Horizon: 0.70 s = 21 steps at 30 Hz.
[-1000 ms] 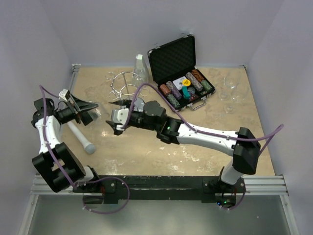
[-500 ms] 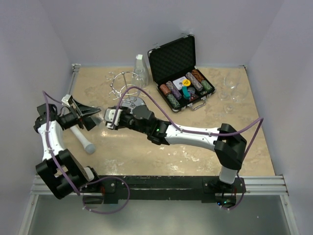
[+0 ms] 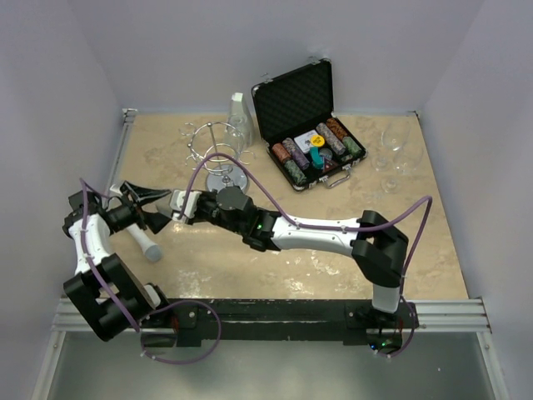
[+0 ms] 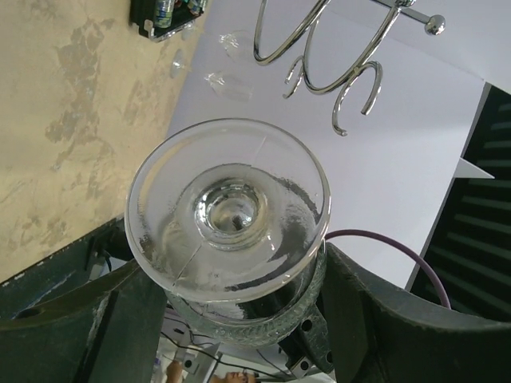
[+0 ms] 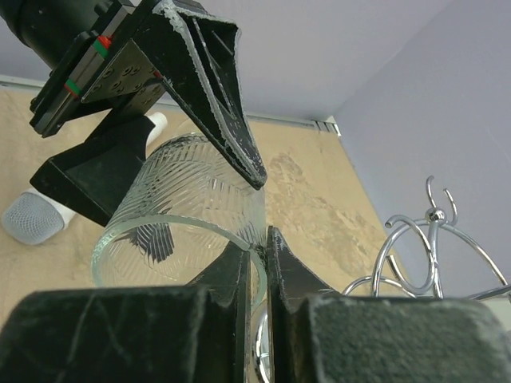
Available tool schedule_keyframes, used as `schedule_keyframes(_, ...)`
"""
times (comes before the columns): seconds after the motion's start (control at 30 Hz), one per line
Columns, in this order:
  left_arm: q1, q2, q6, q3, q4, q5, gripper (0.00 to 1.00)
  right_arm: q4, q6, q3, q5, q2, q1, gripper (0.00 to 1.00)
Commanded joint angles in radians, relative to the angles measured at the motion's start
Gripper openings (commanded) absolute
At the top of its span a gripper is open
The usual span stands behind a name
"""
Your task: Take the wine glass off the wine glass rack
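Observation:
The wine glass (image 5: 192,207), clear with a herringbone-cut bowl, lies on its side in the air between both grippers, well clear of the wine glass rack (image 3: 218,154). My left gripper (image 4: 239,319) is shut on the bowl, with the round foot (image 4: 229,211) facing its camera. My right gripper (image 5: 266,239) is shut on the rim of the bowl, one finger inside and one outside. From above, the left gripper (image 3: 152,210) and the right gripper (image 3: 172,205) meet at the left of the table. The rack's chrome loops (image 4: 335,56) stand behind the glass.
A white cylinder with a grey end (image 3: 141,237) lies on the table under the left gripper. An open black case of poker chips (image 3: 312,117) stands at the back. Other clear glasses (image 3: 396,154) are at the far right, and a tall clear container (image 3: 240,112) stands behind the rack.
My right arm has reached left to the glass and its jaws have closed on the rim. The left arm has drifted a little lower and nearer with the glass.

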Motion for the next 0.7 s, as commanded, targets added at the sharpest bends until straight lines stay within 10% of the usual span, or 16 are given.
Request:
schedule_keyframes(0.0,-0.021,-0.065,0.074,0.015,0.025,0.066,0.57,0.145,0.047,0.067,0.086,-0.034,-0.01,0.0)
schedule_keyframes(0.1,-0.021,-0.064,0.087,0.03,0.025,0.045,0.71,0.137,0.03,0.06,0.109,-0.057,-0.01,0.0)
schedule_keyframes(0.13,-0.021,-0.064,0.09,0.033,0.026,0.032,0.99,0.137,0.024,0.056,0.114,-0.067,-0.01,0.0)
schedule_keyframes(0.67,-0.015,-0.048,0.065,0.038,0.101,0.041,1.0,-0.175,-0.082,-0.156,0.022,-0.421,-0.093,0.0)
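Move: The wine glass lies sideways between the hands: the left fingers hold its bowl, its middle within about 2 cm of that hand. From the right hand, which already pinches the rim, its middle is some 5 cm left and 3 cm ahead. The standing glasses it may go to are roughly 57 cm right of the right hand, 20 cm ahead and 15 cm lower. The rack is about 10 cm right, 18 cm ahead; the microphone 15 cm left, 4 cm ahead, 20 cm below. The left fingers spread from the bowl and let the wine glass go, that hand staying put but for a small tilt, while the right fingers keep their pinch on the rim. Once it is free, the right hand eases forward a little, then carries the glass right about 8 cm and up about 5 cm, away from the left hand, turning some 10 degrees clockwise. ##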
